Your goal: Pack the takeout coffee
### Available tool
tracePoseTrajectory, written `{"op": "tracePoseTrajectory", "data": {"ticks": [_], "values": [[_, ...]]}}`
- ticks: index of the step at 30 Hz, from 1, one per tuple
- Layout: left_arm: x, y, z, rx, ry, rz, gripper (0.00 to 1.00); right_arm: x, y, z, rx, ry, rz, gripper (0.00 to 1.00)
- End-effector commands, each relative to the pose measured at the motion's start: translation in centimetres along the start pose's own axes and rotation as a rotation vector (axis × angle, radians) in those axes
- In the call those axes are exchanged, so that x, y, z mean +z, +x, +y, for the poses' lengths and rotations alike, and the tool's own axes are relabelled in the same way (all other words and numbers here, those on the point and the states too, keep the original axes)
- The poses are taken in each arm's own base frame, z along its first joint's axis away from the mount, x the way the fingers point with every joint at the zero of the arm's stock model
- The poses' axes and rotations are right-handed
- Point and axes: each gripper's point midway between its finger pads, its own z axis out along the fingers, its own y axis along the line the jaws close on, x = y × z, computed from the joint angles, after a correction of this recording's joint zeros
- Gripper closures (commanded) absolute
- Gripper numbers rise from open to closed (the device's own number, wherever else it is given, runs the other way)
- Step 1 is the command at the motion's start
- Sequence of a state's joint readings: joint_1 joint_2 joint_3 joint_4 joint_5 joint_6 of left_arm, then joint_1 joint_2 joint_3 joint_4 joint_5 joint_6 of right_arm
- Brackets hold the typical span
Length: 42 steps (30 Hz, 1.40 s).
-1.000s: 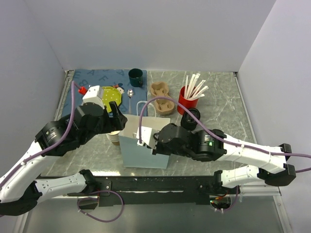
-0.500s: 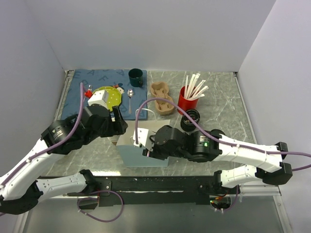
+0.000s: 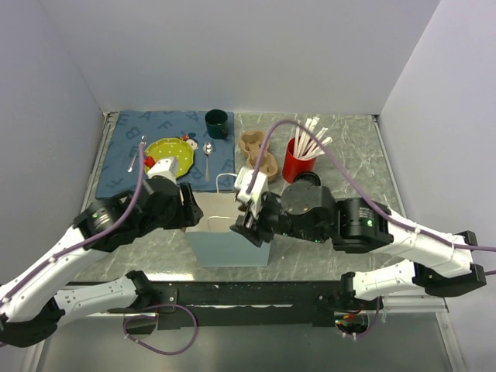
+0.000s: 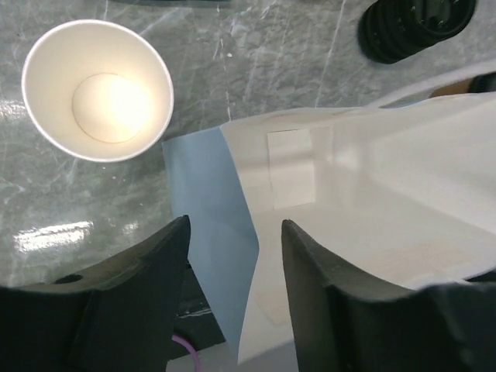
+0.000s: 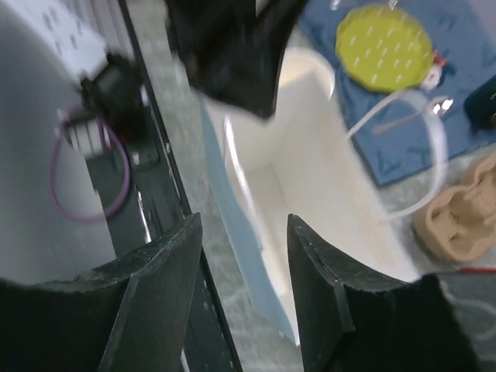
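Note:
A light blue paper bag (image 3: 229,248) with a white inside (image 4: 372,209) stands open between my arms. My left gripper (image 3: 188,209) hangs open over its left rim, the bag's wall (image 4: 225,256) between the jaws without touching them. My right gripper (image 3: 252,225) is open too, raised above the bag. A stack of round black lids (image 4: 415,27) shows, behind the bag and partly under my right arm (image 3: 308,180); the takeout coffee is hidden.
A lidless paper cup (image 4: 97,89) stands left of the bag. Behind it are a green mug (image 3: 216,122), a yellow-green plate (image 3: 169,151) and spoon (image 3: 208,155) on a blue mat (image 3: 124,132), pulp cup carriers (image 3: 256,151), and a red cup of white sticks (image 3: 298,159).
My right gripper has opened, let go of the bag's rim and risen. My left gripper came down over the bag's left rim, its jaws narrowing. The bag now stands squarer.

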<state>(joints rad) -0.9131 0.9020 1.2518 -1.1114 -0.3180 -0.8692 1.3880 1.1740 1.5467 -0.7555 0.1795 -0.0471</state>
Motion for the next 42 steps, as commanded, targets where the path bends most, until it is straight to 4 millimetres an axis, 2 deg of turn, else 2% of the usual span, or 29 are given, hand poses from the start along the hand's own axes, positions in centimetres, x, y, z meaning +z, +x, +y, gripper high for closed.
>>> {"op": "tracePoseTrajectory", "data": {"ticks": [1, 2, 3, 5, 6, 7, 8, 10, 11, 13, 14, 17, 19, 20, 22, 23, 25, 26, 31, 32, 38, 42], "values": [[0.9, -0.6, -0.9, 0.039, 0.029, -0.028, 0.52, -1.5, -6.9, -2.9, 0.158, 0.162, -0.206, 0.45], [0.6, -0.8, -1.0, 0.041, 0.048, -0.039, 0.57, -1.7, -7.9, -3.9, 0.182, 0.208, -0.242, 0.45], [0.4, -0.8, -1.1, 0.045, 0.062, -0.046, 0.68, -2.0, -8.7, -5.0, 0.215, 0.256, -0.267, 0.45], [-0.2, -0.6, -1.7, 0.059, 0.137, -0.058, 0.79, -2.8, -9.4, -9.3, 0.277, 0.406, -0.303, 0.46], [-0.4, -0.4, -2.0, 0.067, 0.174, -0.058, 0.85, -3.1, -9.8, -10.7, 0.306, 0.461, -0.32, 0.47], [-0.1, 0.4, -2.0, 0.083, 0.196, -0.046, 0.87, -3.5, -9.7, -12.3, 0.331, 0.527, -0.325, 0.47], [-0.9, 0.3, -2.3, 0.09, 0.249, -0.065, 0.95, -4.1, -9.4, -14.8, 0.359, 0.607, -0.329, 0.47], [-1.2, 0.7, -2.2, 0.096, 0.276, -0.067, 0.98, -4.0, -8.7, -17.3, 0.438, 0.652, -0.311, 0.48], [-1.9, 0.6, -2.4, 0.12, 0.315, -0.081, 0.97, -4.4, -7.6, -19.9, 0.479, 0.704, -0.289, 0.49], [-2.5, 0.8, -2.9, 0.134, 0.364, -0.085, 0.99, -4.0, -5.4, -22.1, 0.546, 0.759, -0.221, 0.5], [-2.4, 0.8, -2.6, 0.131, 0.352, -0.089, 0.99, -4.3, -4.1, -24.3, 0.578, 0.796, -0.197, 0.5], [-2.2, 0.6, -1.7, 0.114, 0.299, -0.093, 0.99, -2.3, -0.5, -27.2, 0.586, 0.827, -0.076, 0.5], [-2.0, 0.6, -1.5, 0.095, 0.273, -0.083, 0.99, -2.1, 1.5, -29.6, 0.587, 0.881, -0.022, 0.5], [-2.0, 0.5, -1.6, 0.083, 0.27, -0.085, 0.99, -0.8, 2.7, -30.5, 0.567, 0.882, 0.031, 0.5], [-1.7, 0.5, -1.7, 0.056, 0.266, -0.084, 0.99, 0.4, 3.9, -31.7, 0.556, 0.872, 0.09, 0.5], [-1.6, 0.6, -1.7, 0.051, 0.266, -0.082, 0.99, 1.7, 4.5, -32.5, 0.537, 0.866, 0.128, 0.5], [-1.0, 1.0, -1.2, 0.035, 0.235, -0.066, 0.99, 3.0, 5.7, -32.9, 0.551, 0.831, 0.183, 0.5], [-0.9, 1.2, -1.1, 0.035, 0.224, -0.053, 0.99, 4.5, 6.3, -33.6, 0.571, 0.817, 0.206, 0.5], [-1.2, 1.1, -0.6, 0.026, 0.205, -0.061, 0.99, 8.8, 8.6, -33.7, 0.596, 0.687, 0.267, 0.52], [-1.2, 0.9, -0.8, 0.023, 0.212, -0.068, 0.99, 10.0, 9.8, -33.8, 0.604, 0.676, 0.305, 0.52], [-1.5, 0.7, -1.8, 0.012, 0.254, -0.062, 0.96, 13.0, 14.4, -34.3, 0.623, 0.641, 0.43, 0.5], [-1.2, 0.6, -2.3, 0.011, 0.262, -0.06, 0.95, 14.2, 16.3, -35.5, 0.646, 0.64, 0.441, 0.49]]}}
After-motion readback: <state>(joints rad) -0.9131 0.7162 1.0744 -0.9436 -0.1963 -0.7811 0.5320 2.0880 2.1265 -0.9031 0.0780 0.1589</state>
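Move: The takeout bag's left rim already runs between the left hand's open fingers, about 1 cm ahead, 1 right and 1 below; the bag's middle is some 9 cm right and 13 below, the paper cups about 7 ahead, 5 left, 19 below. For the empty right hand, the cardboard carrier lies roughly 40 cm ahead, 7 right, 33 below; the red straw cup 34 ahead, 20 right, 31 below; the black lids 24 ahead, 20 right, 34 below. The takeout bag's left rim gets pinched as the left fingers shut, then is drawn back about 2 cm with a slight clockwise turn and kept gripped. The right hand leaves the bag, rising and swinging some 36 cm forward and somewhat right, then sinks towards the cardboard carrier, turning about 50 degrees clockwise and tipping its half-open fingers downward. ##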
